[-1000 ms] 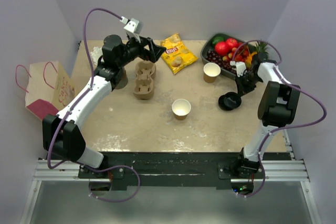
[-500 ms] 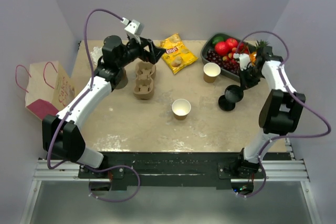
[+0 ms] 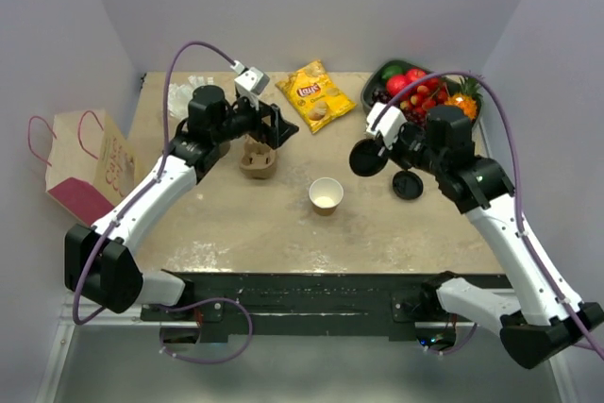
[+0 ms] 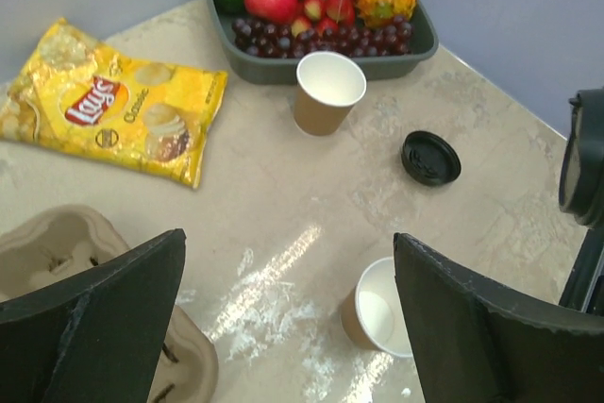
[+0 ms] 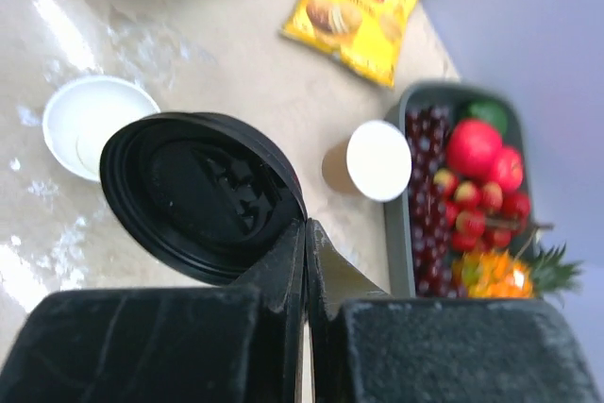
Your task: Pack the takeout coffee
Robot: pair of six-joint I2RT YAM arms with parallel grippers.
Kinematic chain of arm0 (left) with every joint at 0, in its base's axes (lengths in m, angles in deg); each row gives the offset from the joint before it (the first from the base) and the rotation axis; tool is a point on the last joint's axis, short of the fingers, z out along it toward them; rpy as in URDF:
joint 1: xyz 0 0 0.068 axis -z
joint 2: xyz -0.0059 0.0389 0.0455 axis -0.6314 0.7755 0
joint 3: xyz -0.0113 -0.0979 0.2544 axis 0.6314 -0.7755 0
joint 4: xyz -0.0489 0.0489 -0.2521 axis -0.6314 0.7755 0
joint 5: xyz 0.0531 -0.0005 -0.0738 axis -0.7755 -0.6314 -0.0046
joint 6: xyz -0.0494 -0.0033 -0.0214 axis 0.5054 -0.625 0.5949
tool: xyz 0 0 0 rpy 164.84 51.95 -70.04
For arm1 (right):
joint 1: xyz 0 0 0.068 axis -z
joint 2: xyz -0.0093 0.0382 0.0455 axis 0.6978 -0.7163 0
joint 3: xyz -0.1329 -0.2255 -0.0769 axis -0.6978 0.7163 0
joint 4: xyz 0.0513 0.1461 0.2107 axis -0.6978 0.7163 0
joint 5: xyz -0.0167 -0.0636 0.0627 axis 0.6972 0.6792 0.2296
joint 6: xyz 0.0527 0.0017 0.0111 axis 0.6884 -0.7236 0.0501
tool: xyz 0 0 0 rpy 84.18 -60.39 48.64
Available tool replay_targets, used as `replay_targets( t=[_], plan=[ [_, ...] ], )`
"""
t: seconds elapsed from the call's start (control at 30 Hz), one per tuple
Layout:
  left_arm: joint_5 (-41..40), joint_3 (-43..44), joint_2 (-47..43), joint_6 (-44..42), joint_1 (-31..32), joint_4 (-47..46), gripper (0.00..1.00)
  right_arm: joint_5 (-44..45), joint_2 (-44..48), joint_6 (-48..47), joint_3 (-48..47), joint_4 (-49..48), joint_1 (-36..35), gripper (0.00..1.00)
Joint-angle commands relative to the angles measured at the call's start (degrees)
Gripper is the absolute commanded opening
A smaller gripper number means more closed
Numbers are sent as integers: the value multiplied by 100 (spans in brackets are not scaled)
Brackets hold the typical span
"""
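No lidded takeout coffee is in view. Two tan paper cups stand open: one mid-table point(image 3: 326, 194) point(image 4: 382, 307) point(image 5: 94, 125), the other beside the fruit tray point(image 4: 327, 92) point(image 5: 376, 159). My right gripper point(image 3: 379, 148) point(image 5: 306, 224) is shut on the rim of a black lid point(image 3: 363, 159) point(image 5: 198, 195), held tilted in the air between the two cups. A second black lid point(image 3: 408, 185) point(image 4: 430, 158) lies on the table below that arm. My left gripper point(image 3: 274, 125) point(image 4: 288, 243) hangs wide open above the cardboard cup carrier point(image 3: 257, 161) point(image 4: 57, 252), with nothing between its fingers.
A yellow chips bag point(image 3: 313, 93) lies at the back centre. A dark tray point(image 4: 255, 63) of fruit stands at the back right. A paper bag with red handles point(image 3: 90, 162) stands off the table's left edge. White smears mark the tabletop near the middle cup.
The right gripper closed on a black lid, lifted it off the table and swung left toward the middle. The left gripper shifted slightly forward over the carrier, still open.
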Motion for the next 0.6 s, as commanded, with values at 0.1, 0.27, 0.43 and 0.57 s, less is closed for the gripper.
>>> replay_targets(
  t=[0.1, 0.27, 0.43, 0.57],
  plan=[
    [-333, -45, -210, -552, -13, 734, 96, 433, 203, -493, 1059, -2234, -998, 0],
    [-580, 60, -158, -552, -224, 839, 97, 584, 362, -1277, 2237, -3877, -1490, 0],
    [-440, 121, 122, -518, -250, 927, 97, 786, 257, -1603, 2809, -5020, -1772, 0],
    [-97, 262, 422, -263, -259, 822, 96, 760, 90, -1594, 2950, -5356, -1930, 0]
  ],
)
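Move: The right hand holds a lid; the near cup it is bound for stands about 9 cm left of it, 1 cm ahead and 22 cm below. From the right hand, the far cup is some 17 cm ahead and 5 right, the spare lid about 4 ahead and 13 right on the table. From the empty left hand, the near cup lies some 12 cm right, 6 back and 22 below. Right hand swings the still-pinched lid about 10 cm left, some 6 down, towards the near cup; left hand sinks too. ##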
